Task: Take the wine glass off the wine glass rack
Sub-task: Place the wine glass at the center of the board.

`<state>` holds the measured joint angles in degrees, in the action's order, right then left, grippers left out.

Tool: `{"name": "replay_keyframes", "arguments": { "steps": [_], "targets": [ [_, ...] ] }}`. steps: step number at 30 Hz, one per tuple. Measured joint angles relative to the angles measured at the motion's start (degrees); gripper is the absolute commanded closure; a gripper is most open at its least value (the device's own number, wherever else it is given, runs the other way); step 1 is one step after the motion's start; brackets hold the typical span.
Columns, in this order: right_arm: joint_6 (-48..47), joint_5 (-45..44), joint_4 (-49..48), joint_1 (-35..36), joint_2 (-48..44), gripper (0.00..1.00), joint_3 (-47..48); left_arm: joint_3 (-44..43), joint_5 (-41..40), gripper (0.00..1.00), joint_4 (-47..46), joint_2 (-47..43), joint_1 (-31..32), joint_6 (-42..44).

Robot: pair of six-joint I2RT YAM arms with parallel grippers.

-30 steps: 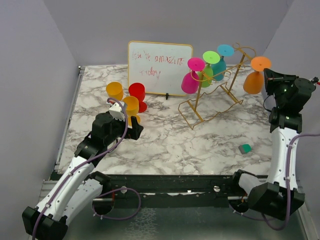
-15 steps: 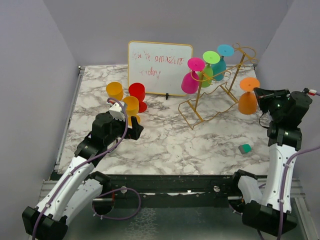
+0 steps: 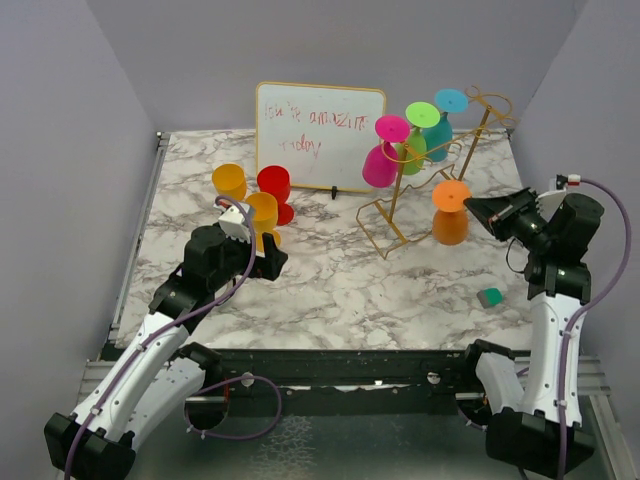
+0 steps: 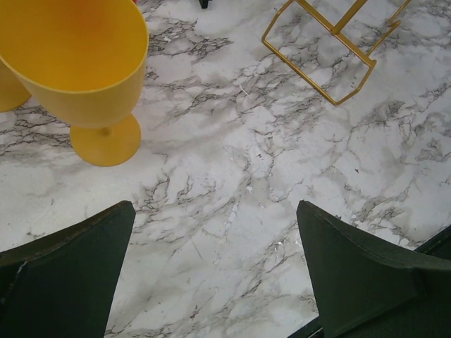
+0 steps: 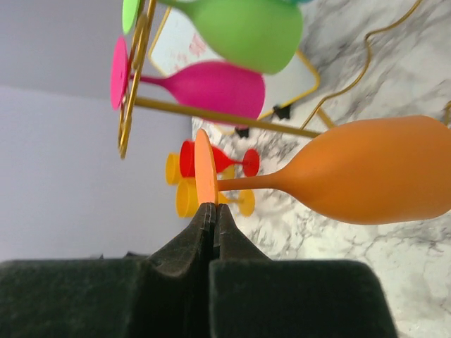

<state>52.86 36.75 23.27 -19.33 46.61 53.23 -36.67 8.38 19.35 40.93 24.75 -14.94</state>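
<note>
My right gripper (image 3: 474,207) is shut on the foot of an orange wine glass (image 3: 450,212) and holds it upside down in the air, just right of the gold wire rack (image 3: 425,205). In the right wrist view the gripper (image 5: 213,210) pinches the rim of the orange foot, with the orange wine glass bowl (image 5: 384,172) to the right. Pink (image 3: 382,160), green (image 3: 416,140) and teal (image 3: 443,125) glasses hang on the rack. My left gripper (image 3: 268,258) is open and empty near a yellow glass (image 4: 81,67); in the left wrist view it (image 4: 215,239) is over bare marble.
A white dry-erase board (image 3: 320,135) stands at the back. Orange (image 3: 229,182), red (image 3: 274,190) and yellow (image 3: 263,215) glasses stand upright at the left. A small green block (image 3: 489,297) lies at the front right. Grey walls close in both sides.
My right gripper has carried the orange glass down and to the left, from beside the rack's top right end to a spot low by the rack's right side. The left arm has not moved.
</note>
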Motion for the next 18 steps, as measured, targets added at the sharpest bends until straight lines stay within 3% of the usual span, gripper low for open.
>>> {"name": "replay_keyframes", "arguments": {
  "steps": [8,18],
  "targets": [
    [-6.0,14.7,-1.7,4.1,2.2,0.99,-1.3,0.1,3.3,0.01,-1.3,-1.2,0.0,-3.6],
    [-18.3,26.0,2.2,12.2,4.6,1.0,-1.4,-0.6,20.9,0.04,-14.7,4.7,0.0,-17.1]
  ]
}}
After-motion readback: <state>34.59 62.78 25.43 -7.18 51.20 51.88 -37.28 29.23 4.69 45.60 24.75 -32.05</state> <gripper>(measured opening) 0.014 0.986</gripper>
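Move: The right hand has the orange glass by its foot, bowl down. The open left gripper, where it is being taken, lies some 42 cm to its left, 5 cm nearer the base and 12 cm lower; on the rack, the magenta glass hangs about 16 cm ahead and 19 cm left, the green glass 20 cm ahead and 13 cm left. From the left hand the orange glass is about 39 cm right, 5 cm ahead and 3 cm higher, with a yellow glass 14 cm ahead, 4 cm left. Keeping its shut fingers pinched on the orange glass's foot, the right hand sweeps about 10 cm left and 6 cm back towards the left gripper, sinking slightly and turning some 40 degrees counter-clockwise. After a brief hold the left hand sets off to meet it, wide open and empty: about 7 cm right and 5 cm up, rolling left side down and swinging a little clockwise. ##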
